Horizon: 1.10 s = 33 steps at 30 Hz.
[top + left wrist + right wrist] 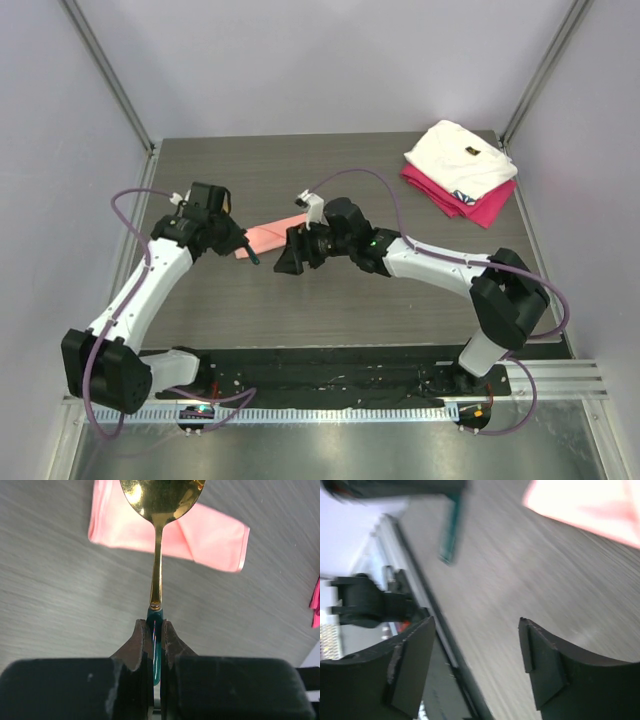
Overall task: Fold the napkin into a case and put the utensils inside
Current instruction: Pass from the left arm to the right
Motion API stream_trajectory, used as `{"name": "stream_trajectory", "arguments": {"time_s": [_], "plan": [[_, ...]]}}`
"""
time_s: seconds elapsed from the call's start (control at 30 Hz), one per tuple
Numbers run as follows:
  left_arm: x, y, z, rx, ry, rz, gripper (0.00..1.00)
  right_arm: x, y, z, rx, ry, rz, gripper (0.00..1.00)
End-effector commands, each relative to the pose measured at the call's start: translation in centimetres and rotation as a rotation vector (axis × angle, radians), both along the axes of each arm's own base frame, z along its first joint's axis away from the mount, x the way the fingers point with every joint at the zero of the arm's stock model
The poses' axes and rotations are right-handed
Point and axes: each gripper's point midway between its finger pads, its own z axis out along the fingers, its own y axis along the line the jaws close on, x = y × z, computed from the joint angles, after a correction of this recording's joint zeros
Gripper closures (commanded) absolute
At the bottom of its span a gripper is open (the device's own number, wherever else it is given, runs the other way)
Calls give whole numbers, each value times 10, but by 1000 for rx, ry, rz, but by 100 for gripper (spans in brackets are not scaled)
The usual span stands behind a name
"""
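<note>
The salmon-pink napkin lies folded into a narrow strip on the grey table, between my two grippers. In the left wrist view the napkin lies under the spoon's bowl. My left gripper is shut on the green handle of a spoon, one of the utensils. The spoon's gold bowl hangs over the napkin's far edge. From above, the left gripper sits at the napkin's left end. My right gripper is just right of it. The right gripper is open, nothing between its fingers. The green handle shows above it.
A folded white cloth rests on a folded magenta cloth at the back right corner. The black rail at the table's near edge runs between the arm bases. Grey walls close in the left, right and back.
</note>
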Motion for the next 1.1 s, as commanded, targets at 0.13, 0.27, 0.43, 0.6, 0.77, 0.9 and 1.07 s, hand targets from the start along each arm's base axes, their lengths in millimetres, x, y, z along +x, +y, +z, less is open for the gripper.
{"name": "stream_trajectory", "arguments": {"time_s": [0.13,0.27,0.43,0.6,0.77,0.9,1.07], "plan": [[-21,-19,17,-156,-56,68,100,-4,49,48,201,5,86,37],[-25,-20,18,-197,-67,94,100,-6,62,48,235,30,86,40],[-27,-20,17,-206,-63,102,100,-4,73,42,244,66,89,45],[-29,-18,9,-205,-53,120,100,-4,80,36,254,95,99,49],[-26,-19,9,-209,-58,121,100,-5,85,35,276,122,109,54],[-21,-21,12,-221,-70,129,100,-6,89,37,295,138,125,63],[-19,-23,15,-215,-70,113,100,-5,90,35,324,197,157,97]]}}
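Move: The free end of the green spoon handle, held in my left hand, is about 8 cm to the left of my right hand, 1 cm ahead and level with it. My left fingertips are some 5 cm ahead, 10 cm left and 2 cm above my right hand; the folded napkin is 12 cm ahead, 2 cm left, 14 cm down. From my left hand, the handle end is 4 cm back, 2 cm right, 2 cm down. I reach left about 8 cm with my right hand to the hanging handle, first rising some 3 cm, then sinking most of that back, tilting roughly 20 degrees and narrowing my open fingers until they pinch the green handle below my left fingers. My left hand keeps its grip, draws back about 3 cm early on, turns slightly and then holds nearly still. ##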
